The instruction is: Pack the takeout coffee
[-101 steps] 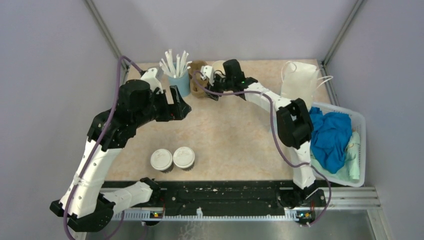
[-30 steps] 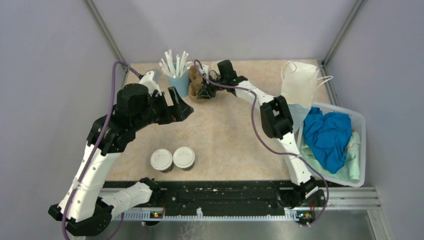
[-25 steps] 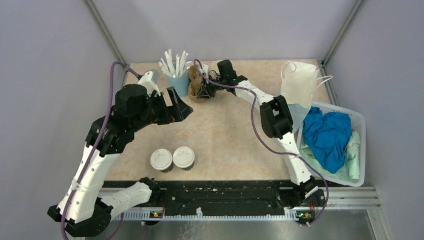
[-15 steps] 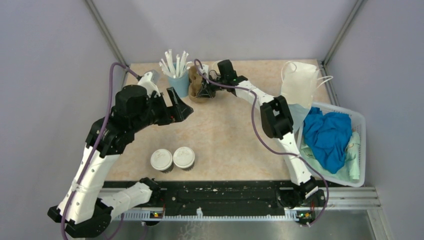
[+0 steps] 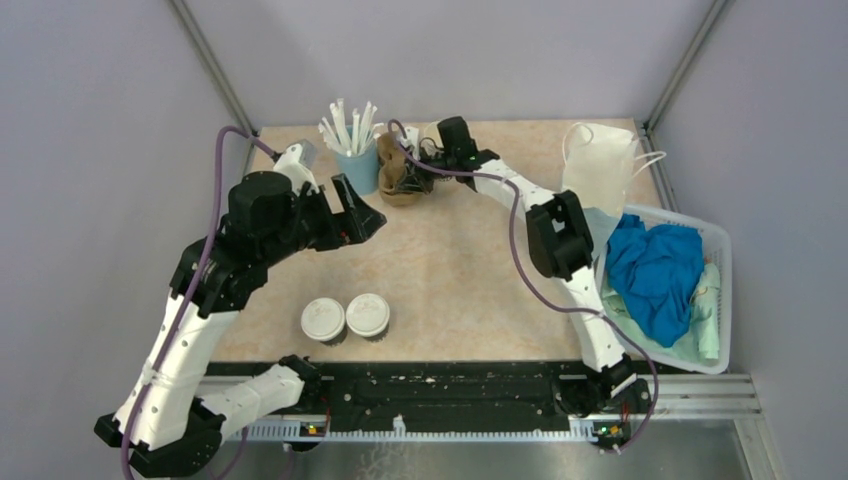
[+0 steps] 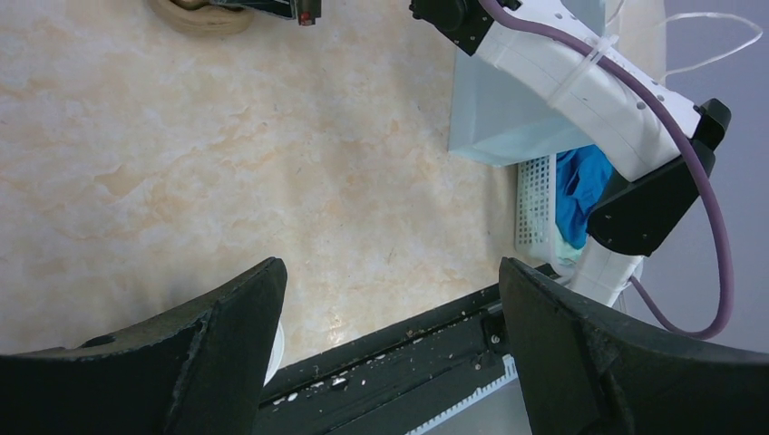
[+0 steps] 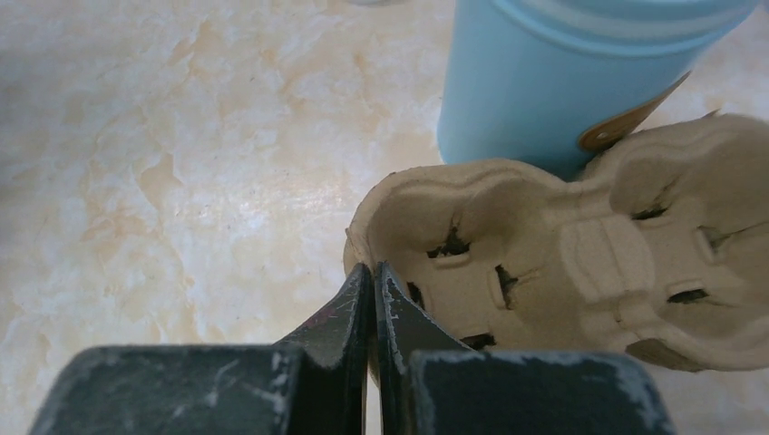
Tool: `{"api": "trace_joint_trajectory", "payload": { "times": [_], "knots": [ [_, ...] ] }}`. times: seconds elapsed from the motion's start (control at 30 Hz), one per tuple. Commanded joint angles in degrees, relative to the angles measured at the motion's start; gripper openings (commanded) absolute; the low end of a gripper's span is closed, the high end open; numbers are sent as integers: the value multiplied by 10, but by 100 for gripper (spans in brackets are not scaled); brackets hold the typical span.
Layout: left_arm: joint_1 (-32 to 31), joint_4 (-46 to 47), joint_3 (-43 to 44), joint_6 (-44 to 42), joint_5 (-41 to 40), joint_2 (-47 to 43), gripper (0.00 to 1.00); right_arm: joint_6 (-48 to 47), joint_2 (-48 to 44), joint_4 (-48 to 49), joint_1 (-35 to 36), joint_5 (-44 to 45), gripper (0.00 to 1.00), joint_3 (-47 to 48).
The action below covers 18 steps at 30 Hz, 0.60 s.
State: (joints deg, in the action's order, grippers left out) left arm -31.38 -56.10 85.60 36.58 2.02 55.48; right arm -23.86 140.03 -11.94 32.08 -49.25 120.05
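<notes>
The takeout coffee is two dark cups with white lids [image 5: 323, 319] [image 5: 368, 314], side by side near the table's front edge. At the back, a brown pulp cup carrier [image 5: 392, 178] [image 7: 562, 258] leans against the blue straw cup. My right gripper [image 5: 413, 172] [image 7: 374, 274] is shut on the carrier's near rim, with the thin edge pinched between its fingers. My left gripper [image 5: 352, 212] [image 6: 390, 276] hovers open above the table, left of centre, with nothing between its fingers. It is well away from the cups.
A light blue cup [image 5: 357, 165] [image 7: 580, 72] of white straws stands just left of the carrier. A white paper bag [image 5: 600, 160] stands at the back right. A white basket [image 5: 718, 250] holding blue cloth [image 5: 655, 270] sits along the right edge.
My right gripper's fingers have closed on the carrier's rim, and the carrier has tipped up a little against the straw cup. The left arm has hardly moved.
</notes>
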Motion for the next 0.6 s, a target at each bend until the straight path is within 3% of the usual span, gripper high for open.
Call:
{"api": "trace_joint_trajectory", "payload": {
  "times": [0.0,0.3,0.57],
  "knots": [
    [2,41,-9,3,-9,-11,93,-59,-87,31,2,22,0,-3],
    [2,54,-25,8,-36,-23,93,-145,-174,176,18,95,0,-133],
    [2,56,-19,6,-42,-19,92,-213,-210,216,35,133,0,-150]
  ]
}}
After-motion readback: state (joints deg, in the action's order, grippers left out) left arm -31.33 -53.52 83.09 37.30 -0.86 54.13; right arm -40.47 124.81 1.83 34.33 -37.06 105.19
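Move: The right hand has its fingers shut on the near rim of the cup carrier, whose middle lies about 8 cm ahead of them and 3 cm below. The straw cup stands some 10 cm to the hand's left and 4 cm ahead, the paper cups about 9 cm to its right and 4 cm ahead. From the waiting left hand, the carrier is roughly 32 cm ahead, 5 cm right and 29 cm below. The right hand, keeping its rim pinch, lifts the upper carrier about 9 cm, rolling its forward side up some 30 degrees. ##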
